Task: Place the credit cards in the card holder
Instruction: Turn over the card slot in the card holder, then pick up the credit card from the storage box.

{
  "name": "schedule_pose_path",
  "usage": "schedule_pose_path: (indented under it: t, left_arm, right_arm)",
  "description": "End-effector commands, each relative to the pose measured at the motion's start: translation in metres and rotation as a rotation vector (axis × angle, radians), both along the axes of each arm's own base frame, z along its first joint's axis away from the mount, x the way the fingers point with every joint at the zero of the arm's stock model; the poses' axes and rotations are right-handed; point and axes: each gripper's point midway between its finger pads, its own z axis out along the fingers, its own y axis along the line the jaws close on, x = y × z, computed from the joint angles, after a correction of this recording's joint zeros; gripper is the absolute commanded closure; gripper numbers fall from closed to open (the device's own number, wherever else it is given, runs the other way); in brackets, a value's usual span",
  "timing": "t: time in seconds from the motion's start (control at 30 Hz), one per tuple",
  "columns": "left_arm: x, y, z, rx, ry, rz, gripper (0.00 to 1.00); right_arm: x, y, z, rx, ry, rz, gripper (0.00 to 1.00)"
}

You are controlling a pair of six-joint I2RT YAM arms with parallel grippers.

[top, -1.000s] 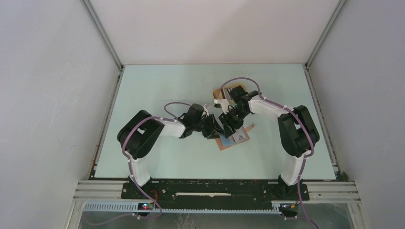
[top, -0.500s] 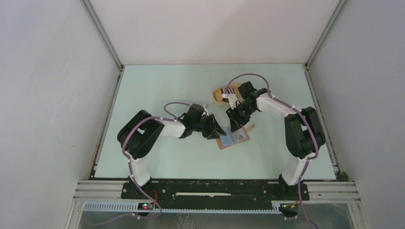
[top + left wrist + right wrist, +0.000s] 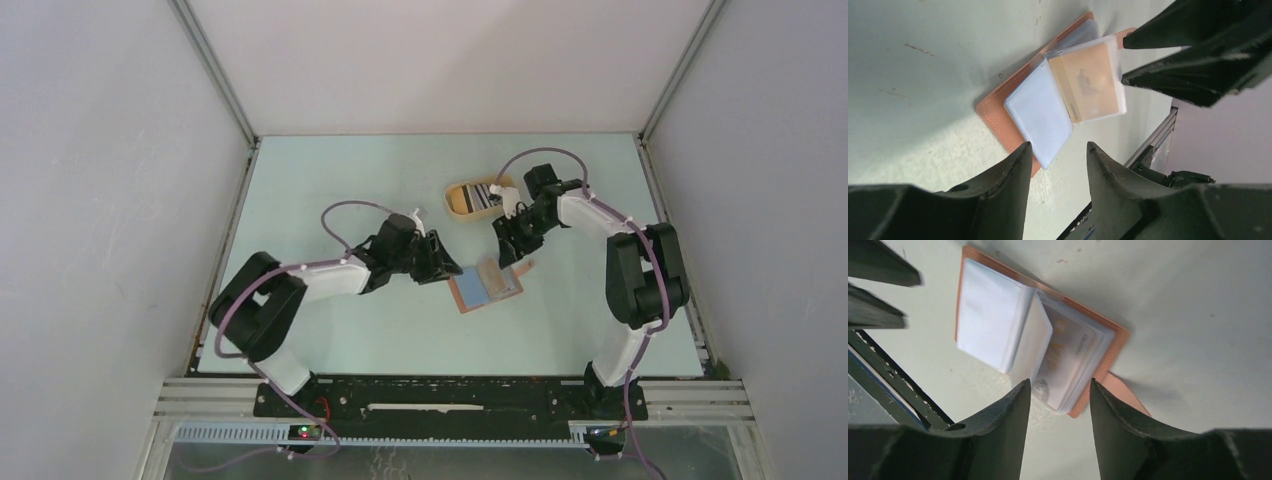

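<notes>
The card holder (image 3: 487, 285) lies open on the table, its clear sleeves fanned out. In the left wrist view a tan card (image 3: 1088, 82) shows inside one sleeve of the card holder (image 3: 1040, 112). More credit cards (image 3: 484, 192), one of them striped, lie in the yellow tray. My left gripper (image 3: 446, 271) hovers at the holder's left edge; its jaws (image 3: 1058, 146) stand open and empty. My right gripper (image 3: 511, 246) sits above the holder's far right corner, open (image 3: 1059, 382), with nothing between its fingers over the card holder (image 3: 990, 322).
The yellow oval tray (image 3: 455, 200) stands behind the holder, close to the right wrist. The holder's brown snap tab (image 3: 1130, 397) sticks out flat on the table. Grey walls enclose the table on three sides.
The right gripper has pulled back from over the holder toward the tray. The left gripper has eased off the holder's left edge and opened wider. The holder lies open with no gripper on it.
</notes>
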Motion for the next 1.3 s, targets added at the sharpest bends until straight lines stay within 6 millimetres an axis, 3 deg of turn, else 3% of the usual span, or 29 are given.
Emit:
schedule_pose_path:
  t: [0.0, 0.17, 0.3, 0.47, 0.53, 0.63, 0.67, 0.87, 1.03, 1.17, 1.27]
  left_arm:
    - [0.010, 0.028, 0.021, 0.091, -0.170, 0.047, 0.50]
    - [0.023, 0.049, 0.063, 0.156, -0.346, 0.090, 0.50]
    - [0.035, 0.068, 0.105, 0.221, -0.495, 0.141, 0.50]
    - [0.047, 0.100, 0.155, 0.286, -0.654, 0.241, 0.48]
    - [0.053, 0.117, 0.173, 0.307, -0.715, 0.293, 0.40]
    - [0.058, 0.145, 0.190, 0.319, -0.755, 0.403, 0.06]
    - [0.060, 0.152, 0.192, 0.305, -0.754, 0.434, 0.01]
    - [0.059, 0.165, 0.186, 0.179, -0.718, 0.428, 0.00]
    - [0.059, 0.161, 0.175, 0.165, -0.710, 0.393, 0.00]
    - [0.063, 0.157, 0.172, 0.170, -0.713, 0.377, 0.01]
    - [0.071, 0.168, 0.175, 0.212, -0.731, 0.431, 0.01]
  right_arm:
    - [0.004, -0.009, 0.018, 0.046, -0.040, -0.005, 0.44]
    - [0.008, -0.014, 0.037, 0.097, -0.113, 0.004, 0.44]
    - [0.003, -0.005, 0.066, 0.213, -0.163, 0.051, 0.46]
    - [-0.032, 0.028, 0.106, 0.465, -0.156, 0.220, 0.47]
    - [-0.043, 0.040, 0.099, 0.480, -0.101, 0.262, 0.55]
    - [-0.041, 0.049, 0.072, 0.376, -0.055, 0.279, 0.66]
    - [-0.037, 0.050, 0.062, 0.337, -0.052, 0.265, 0.68]
    - [-0.005, 0.025, 0.002, 0.074, -0.023, 0.127, 0.71]
    - [0.014, -0.003, -0.022, -0.062, -0.029, 0.035, 0.71]
    - [0.016, -0.005, -0.005, 0.020, -0.008, 0.037, 0.70]
    - [0.026, -0.005, 0.039, 0.115, -0.074, 0.075, 0.70]
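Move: The raised tan card slot lies about 3 cm left of my right hand, 3 cm back and 3 cm below it. The blue slot stands roughly 4 cm farther left of the tan one and 1 cm nearer my base. The holder's strap is about 4 cm right of my right hand, level with it in reach, and the card tray is some 13 cm ahead and 5 cm left. From my left hand the tan slot is about 6 cm right, level in reach and 3 cm below. I pull my left hand away from the card holder, up about 16 cm and as far left, somewhat forward too, tipping its fingers up and opening them wide. My right hand edges right, loops up some 8 cm and left, then drops and swings back right beside the tan slot, ending slightly lower than it began with its fingers partly closed. ##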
